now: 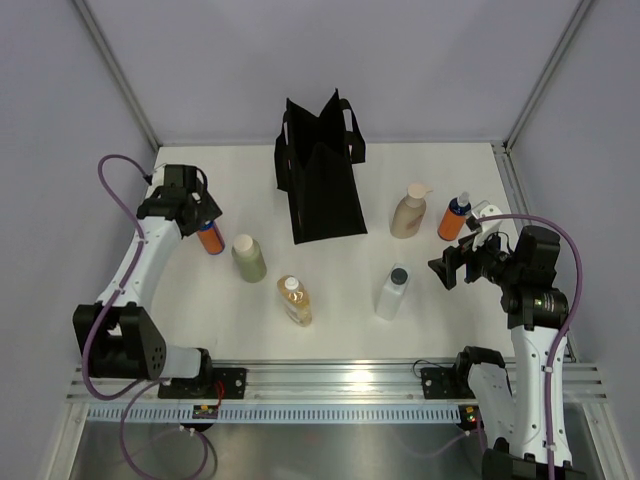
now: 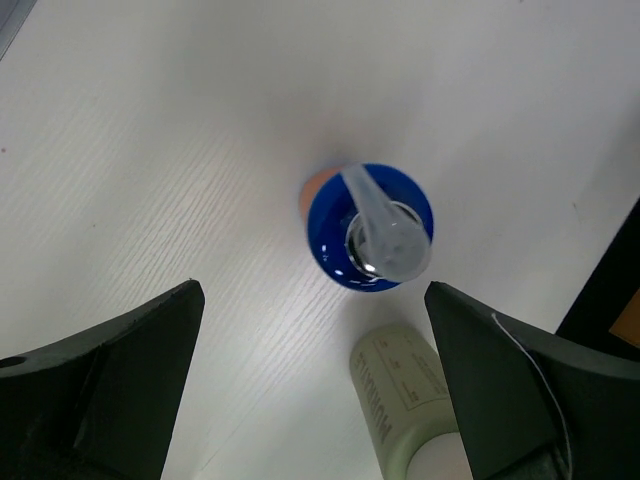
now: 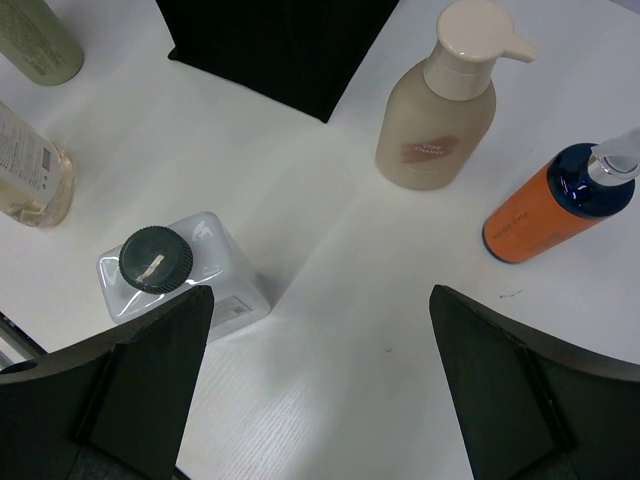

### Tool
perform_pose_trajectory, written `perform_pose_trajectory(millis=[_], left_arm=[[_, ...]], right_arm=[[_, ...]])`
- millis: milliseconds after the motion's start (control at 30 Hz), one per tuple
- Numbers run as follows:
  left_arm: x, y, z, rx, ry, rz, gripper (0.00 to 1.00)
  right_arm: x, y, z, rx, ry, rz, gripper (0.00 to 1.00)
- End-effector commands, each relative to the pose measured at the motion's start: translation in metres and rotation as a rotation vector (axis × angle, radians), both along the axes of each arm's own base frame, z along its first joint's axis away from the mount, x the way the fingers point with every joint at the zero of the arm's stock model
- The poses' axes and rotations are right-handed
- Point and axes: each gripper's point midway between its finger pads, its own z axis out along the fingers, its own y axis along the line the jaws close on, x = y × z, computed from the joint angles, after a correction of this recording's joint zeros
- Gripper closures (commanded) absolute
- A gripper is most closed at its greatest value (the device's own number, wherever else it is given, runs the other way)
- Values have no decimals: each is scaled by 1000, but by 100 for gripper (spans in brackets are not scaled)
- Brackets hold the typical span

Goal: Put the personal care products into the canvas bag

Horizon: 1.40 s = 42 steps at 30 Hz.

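The black canvas bag stands upright at the back middle. My left gripper is open and hovers right above the small blue-orange bottle; in the left wrist view its blue top lies ahead of the open gripper. The pale olive bottle stands beside it, also seen in the left wrist view. The amber bottle lies nearer. My right gripper is open and empty, between the clear black-capped bottle and the orange blue-topped bottle. The beige pump stands by the bag.
In the right wrist view the clear bottle is at the left finger, the beige pump and orange bottle are ahead, and the bag is at the top. Frame posts and grey walls ring the white table.
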Motion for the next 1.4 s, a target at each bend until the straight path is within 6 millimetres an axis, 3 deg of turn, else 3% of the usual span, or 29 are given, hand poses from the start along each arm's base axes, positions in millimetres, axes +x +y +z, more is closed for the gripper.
perform_pose_trajectory(millis=[0,233,400,600,767,933,1167,1200,1267,1367], left_arm=[[24,-7,22,-3,-74,-81,1],[27,-7,-17,28,66,-149,1],[43,-14,-32,42,48,-265,3],[58,-12,-44,62,46,-268,11],[55,-7,-54,73,80,-234,17],[51,-3,-46,83,53,-200,22],[49,-1,-37,82,24,-176,65],[49,-2,-35,79,18,-177,81],[47,-3,-24,72,-14,-177,100],[46,-8,-9,59,-58,-202,100]], right_arm=[[-4,5,1,-3,-12,36,1],[-5,4,2,-7,-19,36,1],[-6,6,2,-7,-20,45,0],[-6,5,1,-10,-17,45,0],[-5,4,1,-13,-17,39,1],[-4,3,1,-15,-18,36,0],[-4,3,-1,-18,-14,31,0],[-3,2,-1,-18,-14,31,0],[-3,2,-1,-17,-10,28,0],[-3,2,-1,-18,-11,28,1]])
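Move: The nearer orange pump bottle with the blue collar stands about 5 cm ahead of the open left hand and 1 cm to its right, its middle some 10 cm below. The green bottle is roughly 11 cm to the hand's right and 1 cm back; the amber bottle about 23 cm right and 11 cm back, both similarly low. From the right hand, that orange bottle lies some 57 cm left, 16 cm ahead and 17 cm below. The left hand sinks about 6 cm and reaches 4 forward, turning clockwise, and pinches the orange bottle's blue collar. ##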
